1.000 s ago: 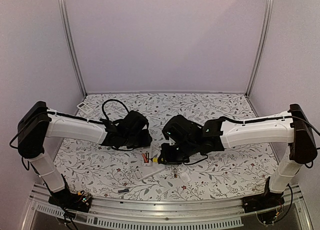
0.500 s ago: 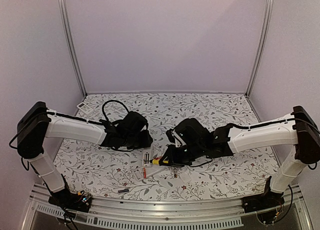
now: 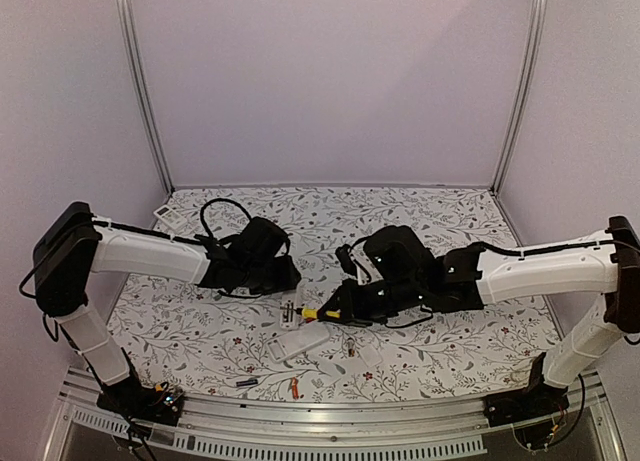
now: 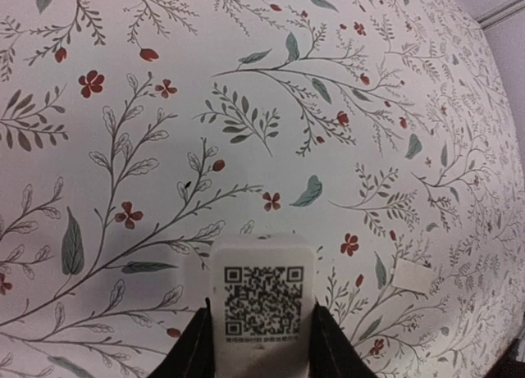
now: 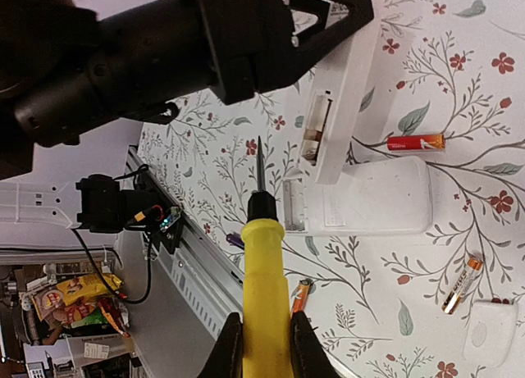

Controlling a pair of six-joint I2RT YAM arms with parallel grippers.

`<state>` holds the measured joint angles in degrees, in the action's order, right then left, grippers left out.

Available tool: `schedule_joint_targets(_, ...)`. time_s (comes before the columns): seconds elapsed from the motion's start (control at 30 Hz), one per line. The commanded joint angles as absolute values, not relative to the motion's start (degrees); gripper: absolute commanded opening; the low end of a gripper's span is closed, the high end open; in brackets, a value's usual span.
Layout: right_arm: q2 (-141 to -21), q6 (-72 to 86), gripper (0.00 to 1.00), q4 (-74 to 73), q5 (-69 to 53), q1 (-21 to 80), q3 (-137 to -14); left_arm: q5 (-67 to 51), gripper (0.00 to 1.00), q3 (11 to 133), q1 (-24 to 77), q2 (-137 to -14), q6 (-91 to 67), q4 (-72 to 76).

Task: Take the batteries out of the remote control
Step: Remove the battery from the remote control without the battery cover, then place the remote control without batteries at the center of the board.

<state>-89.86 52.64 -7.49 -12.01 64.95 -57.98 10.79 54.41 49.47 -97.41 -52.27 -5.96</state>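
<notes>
My left gripper [image 4: 262, 319] is shut on a white remote control [image 4: 262, 300], its QR-code back facing the left wrist camera. In the right wrist view that remote [image 5: 344, 91] hangs tilted above the table, with an open battery compartment [image 5: 316, 136]. My right gripper [image 5: 262, 327] is shut on a yellow-handled screwdriver [image 5: 262, 271]; the black tip points at the compartment, a short gap away. Loose batteries lie on the table: a red one [image 5: 416, 142], two orange ones [image 5: 462, 285] [image 5: 299, 296] and a dark one [image 5: 234, 240].
A second white remote [image 5: 369, 199] lies flat below the held one, back side up. White cover plates [image 5: 490, 333] [image 4: 410, 273] lie on the flowered cloth. The metal front rail [image 3: 330, 411] runs close in front of the batteries. A small white device [image 3: 166, 215] sits at the back left.
My right gripper has risen a little with the screwdriver. A red battery now lies near the front edge. The left gripper has shifted only slightly.
</notes>
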Motion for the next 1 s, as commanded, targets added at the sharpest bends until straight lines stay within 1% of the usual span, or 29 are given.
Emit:
schedule_joint_targets(0.0, -82.94, 51.11, 0.0, -5.92, -7.13, 65.24, -56.16, 10.08, 0.21, 56.3, 46.78, -96.55, -47.28, -10.02)
schedule_joint_targets(0.2, -77.23, 52.13, 0.0, -6.47, -1.26, 63.44, -49.56, 8.26, 0.23, 56.76, 44.56, -98.44, -42.54, -14.96)
schedule_joint_targets(0.37, -74.2, 52.64, 0.0, -7.07, 5.45, 62.75, -45.15, 9.41, 0.26, 57.88, 44.15, -100.86, -41.8, -16.57)
schedule_joint_targets(0.53, -73.6, 52.65, 0.0, -7.92, 9.22, 62.71, -42.59, 10.64, 0.29, 60.1, 43.74, -103.39, -41.99, -17.04)
schedule_joint_targets(0.63, -75.13, 52.56, 0.0, -7.99, 9.72, 62.75, -41.9, 11.06, 0.33, 60.74, 43.34, -104.4, -42.43, -16.8)
schedule_joint_targets(0.7, -76.81, 52.73, 0.0, -7.84, 10.2, 62.74, -41.64, 10.98, 0.41, 61.1, 43.16, -104.81, -42.61, -16.81)
schedule_joint_targets(0.73, -77.28, 52.8, 0.0, -7.63, 10.54, 62.73, -41.46, 10.99, 0.47, 61.23, 43.16, -104.89, -42.69, -16.8)
schedule_joint_targets(0.8, -78.69, 52.97, 0.0, -6.83, 10.88, 62.76, -40.89, 11.02, 0.53, 61.54, 43.07, -104.73, -42.73, -17.0)
schedule_joint_targets(0.9, -80.0, 53.17, 0.0, -5.74, 11.08, 62.75, -40.12, 11.31, 0.7, 62.44, 43.07, -103.75, -42.62, -18.11)
schedule_joint_targets(0.97, -80.9, 53.34, 0.0, -5.69, 11.25, 62.71, -39.99, 12.41, 0.78, 62.78, 43.0, -102.37, -42.71, -18.96)
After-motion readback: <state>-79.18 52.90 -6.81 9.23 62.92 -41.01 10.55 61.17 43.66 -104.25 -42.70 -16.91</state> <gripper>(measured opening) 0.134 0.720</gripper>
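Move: The left hand holds the opened remote some 5 cm above the table; its put-down spot lies about 4 cm left and level fore-aft. The freed red battery is roughly 4 cm back, 4 cm right of this hand, the emptied remote about 9 cm back, straight behind. From the right hand, holding the screwdriver, the held remote's bay is about 9 cm left, 3 cm ahead and 8 cm lower; the battery is 4 cm left, 5 cm ahead. Left lowers the remote 4 cm leftward and down, then lets go; right draws the screwdriver 10 cm right, arcing over. ##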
